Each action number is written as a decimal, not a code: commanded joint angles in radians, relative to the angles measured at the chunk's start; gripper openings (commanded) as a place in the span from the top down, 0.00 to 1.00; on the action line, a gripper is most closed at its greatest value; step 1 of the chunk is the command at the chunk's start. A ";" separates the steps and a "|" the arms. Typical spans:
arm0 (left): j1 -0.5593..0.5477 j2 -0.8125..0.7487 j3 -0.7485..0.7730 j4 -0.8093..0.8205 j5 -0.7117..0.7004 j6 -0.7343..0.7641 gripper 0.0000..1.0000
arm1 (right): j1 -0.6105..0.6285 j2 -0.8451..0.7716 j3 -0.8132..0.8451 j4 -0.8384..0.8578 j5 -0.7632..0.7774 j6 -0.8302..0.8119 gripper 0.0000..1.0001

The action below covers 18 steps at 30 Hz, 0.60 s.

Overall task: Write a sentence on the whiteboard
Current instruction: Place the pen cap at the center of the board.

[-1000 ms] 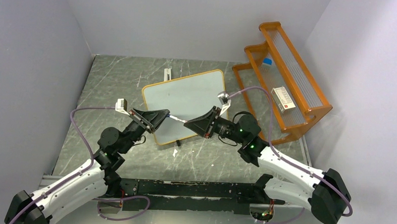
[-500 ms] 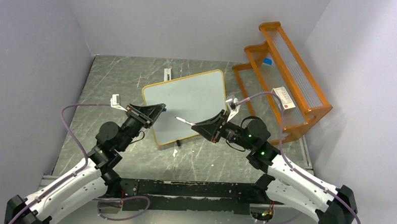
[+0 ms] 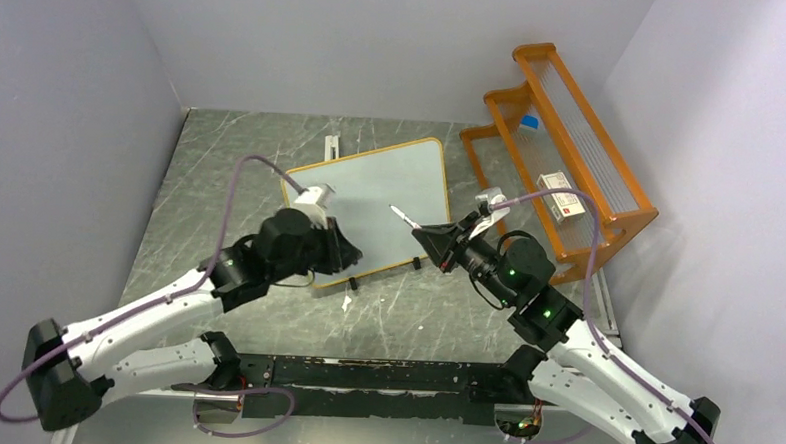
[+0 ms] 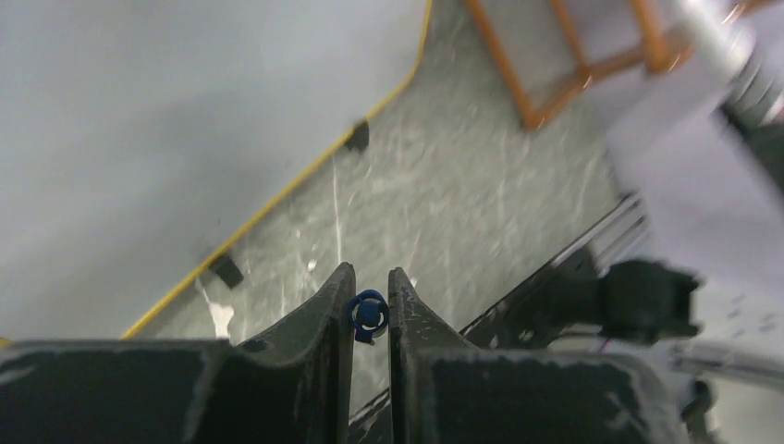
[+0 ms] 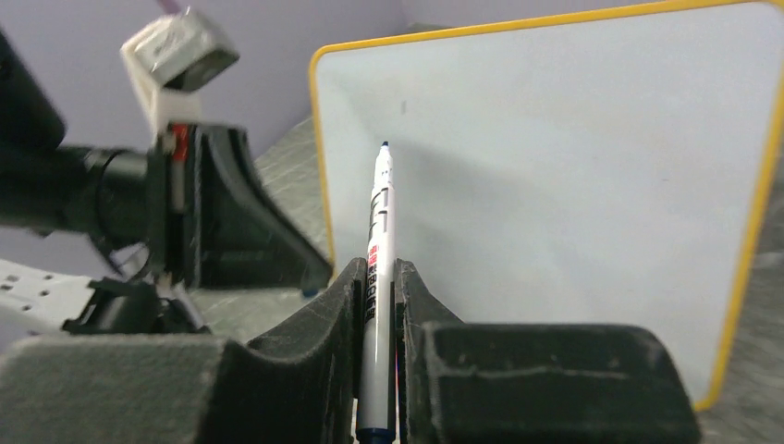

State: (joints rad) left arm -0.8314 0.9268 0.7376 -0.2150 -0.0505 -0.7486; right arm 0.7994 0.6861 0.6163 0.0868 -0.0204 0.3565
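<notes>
The whiteboard stands propped up mid-table, white with a thin orange frame and black clip feet; its surface looks blank. My right gripper hovers off the board's near right corner, shut on a white marker. The marker points its bare dark tip out toward the whiteboard, beyond my right gripper. My left gripper hangs over the board's near edge, aimed mostly sideways. In the left wrist view, my left gripper is shut on a small blue cap, with the whiteboard upper left.
An orange wooden rack stands at the right and holds a white box and a blue-topped item. A small white scrap lies just in front of the board. A white piece rests behind its far left corner.
The grippers, joined end to end along the marker a second ago, have parted. My left arm swung over the board's near edge with the cap. My right gripper drew back right with the uncapped marker.
</notes>
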 commanded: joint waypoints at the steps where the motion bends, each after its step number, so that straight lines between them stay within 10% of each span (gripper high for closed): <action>1: -0.166 0.096 0.114 -0.199 -0.129 0.139 0.95 | -0.005 -0.037 0.051 -0.105 0.147 -0.091 1.00; 18: -0.433 0.663 0.356 -0.431 -0.227 0.222 0.95 | -0.005 -0.142 0.065 -0.207 0.395 -0.139 1.00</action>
State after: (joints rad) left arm -1.2522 1.5223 1.0363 -0.5739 -0.2619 -0.5705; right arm 0.7982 0.5766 0.6601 -0.1081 0.2955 0.2363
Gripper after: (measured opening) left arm 0.189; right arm 0.166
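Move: The left gripper holds the blue pen cap; the bare table ahead of it for the cap lies about 9 cm back, 7 cm to the right and 20 cm below. From the left hand, the whiteboard's middle is some 20 cm ahead, straight on, and its nearer black foot 4 cm ahead and 2 cm left. From the right hand, holding the uncapped pen, that bare spot is about 9 cm back, 6 cm left and 28 cm below. Bring the left gripper with the cap down about 13 cm, drawing it back and to the right in front of the whiteboard first, then sinking ever more steeply towards the bare table. Tip its fingers some 35 degrees further down, keeping them shut on the cap. Meanwhile swing the right gripper with the pen about 6 cm right, turning it clockwise. ##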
